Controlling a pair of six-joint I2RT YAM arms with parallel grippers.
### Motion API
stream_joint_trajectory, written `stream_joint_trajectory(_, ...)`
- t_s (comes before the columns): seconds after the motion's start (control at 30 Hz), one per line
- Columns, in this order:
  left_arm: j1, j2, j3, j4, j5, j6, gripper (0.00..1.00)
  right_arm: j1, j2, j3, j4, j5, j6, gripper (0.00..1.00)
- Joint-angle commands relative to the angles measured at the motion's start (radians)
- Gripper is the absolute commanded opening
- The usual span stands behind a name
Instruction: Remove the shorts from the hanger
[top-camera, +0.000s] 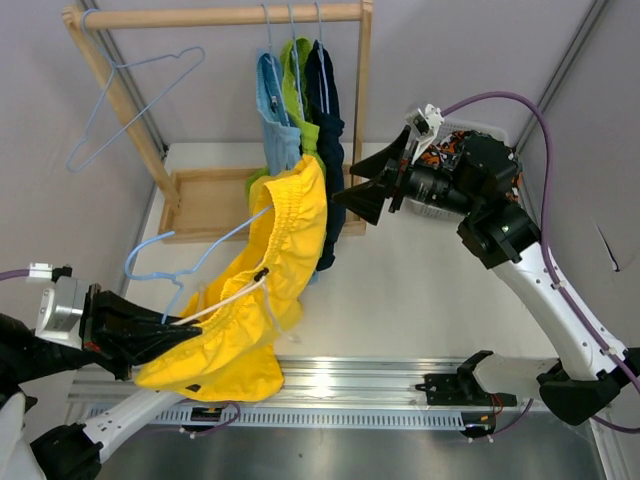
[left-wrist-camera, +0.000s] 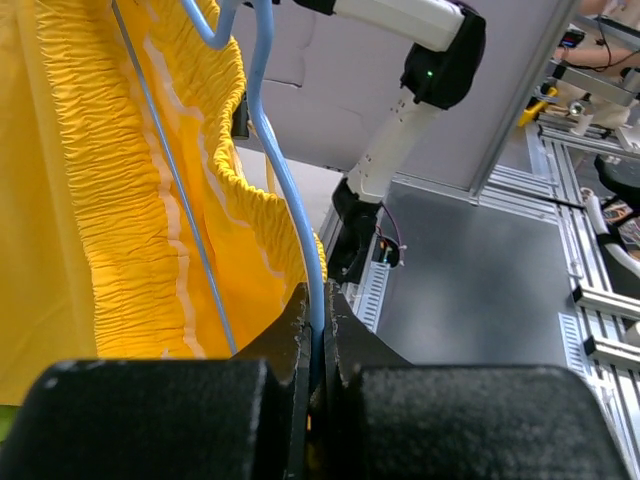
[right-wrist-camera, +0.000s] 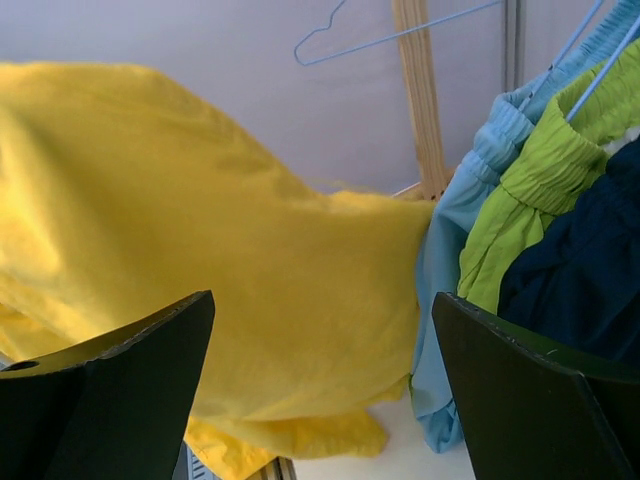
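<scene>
The yellow shorts (top-camera: 265, 280) hang stretched on a light-blue wire hanger (top-camera: 160, 262) off the rack, over the table's front left. My left gripper (top-camera: 188, 335) is shut on that hanger's wire (left-wrist-camera: 315, 300), with the yellow shorts (left-wrist-camera: 110, 200) draped just right of its jaws. My right gripper (top-camera: 356, 186) stands open beside the upper end of the shorts, gripping nothing. In its wrist view the yellow shorts (right-wrist-camera: 250, 270) fill the space ahead of the right gripper (right-wrist-camera: 320, 320). Light blue shorts (top-camera: 275, 125), lime green shorts (top-camera: 298, 85) and navy shorts (top-camera: 326, 130) hang on the rod.
A wooden rack (top-camera: 215, 16) with a tray base (top-camera: 205, 200) stands at the back. An empty blue hanger (top-camera: 130, 100) hangs at its left end. A white basket (top-camera: 470, 135) with orange-patterned fabric sits behind the right arm. An aluminium rail (top-camera: 380, 375) runs along the near edge.
</scene>
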Motion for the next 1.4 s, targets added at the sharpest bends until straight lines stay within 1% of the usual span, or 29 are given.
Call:
stream_joint_trajectory(0.0,-0.014,0.01,-0.007,0.121,0.067,-0.009,0.0,0.026,0.001,0.051,0.045,0.004,-0.003,1.0)
stream_joint_trajectory(0.27,-0.014,0.024,-0.082,0.128,0.053,0.009,0.0,0.09,0.028,0.02,0.091,0.026,0.01,0.99)
stream_joint_trajectory(0.4,-0.014,0.051,-0.062,0.126,0.045,0.051,0.0,0.106,0.018,-0.035,0.157,-0.016,0.046,0.99)
stream_joint_trajectory(0.43,-0.014,0.064,-0.009,0.112,0.035,0.063,0.0,0.107,0.015,-0.047,0.151,-0.028,0.043,1.0)
stream_joint_trajectory(0.5,-0.022,0.087,0.04,0.066,-0.04,0.101,0.0,0.112,-0.011,-0.066,0.129,-0.037,0.036,1.0)
stream_joint_trajectory(0.53,-0.042,0.108,0.107,0.061,-0.072,0.107,0.0,0.112,-0.024,-0.077,0.12,-0.037,0.024,0.99)
stream_joint_trajectory(0.57,-0.051,0.122,0.128,0.053,-0.109,0.111,0.0,0.112,-0.039,-0.101,0.111,-0.034,0.014,0.99)
stream_joint_trajectory(0.63,-0.066,0.16,0.189,0.044,-0.131,0.118,0.0,0.112,-0.088,-0.129,0.08,-0.011,-0.012,0.99)
stream_joint_trajectory(0.77,-0.096,0.211,0.255,0.029,-0.175,0.127,0.0,0.11,-0.148,-0.13,0.003,0.009,-0.059,0.99)
stream_joint_trajectory(0.93,-0.168,0.283,0.404,0.052,-0.11,0.106,0.0,0.109,-0.191,-0.11,-0.007,-0.031,-0.069,0.99)
stream_joint_trajectory(1.0,-0.191,0.295,0.422,0.053,-0.1,0.103,0.0,0.11,-0.192,-0.089,-0.006,-0.042,-0.076,0.99)
stream_joint_trajectory(1.07,-0.197,0.301,0.419,0.059,-0.087,0.092,0.0,0.11,-0.191,-0.078,0.0,-0.045,-0.081,0.99)
stream_joint_trajectory(1.2,-0.197,0.292,0.352,0.069,-0.051,0.077,0.0,0.11,-0.165,-0.048,-0.007,-0.034,-0.119,0.99)
stream_joint_trajectory(1.37,-0.197,0.268,0.291,0.056,-0.068,0.071,0.0,0.112,-0.143,-0.011,-0.014,0.013,-0.159,0.99)
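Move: The right hand, open and pointing left, goes for the far waist end of the yellow shorts, roughly 11 cm to its left, 4 cm back and a few centimetres lower. The navy, green and light-blue shorts hang about 20 cm ahead of it and 10 cm lower, some 6, 11 and 15 cm to its left. The left hand grips the hanger at the shorts' near side; that far waist end lies about 20 cm ahead of it, 17 cm right and near its height. Leftward first, some 3 cm, goes the right hand, then back about 6 cm and a little right, dipping and rising again, its wide-open fingers tilting up slightly as they line up with the far waist end of the yellow shorts. The left hand keeps its pinch on the hanger, sinks slightly, lifts about 9 cm, then eases down 2 cm. ##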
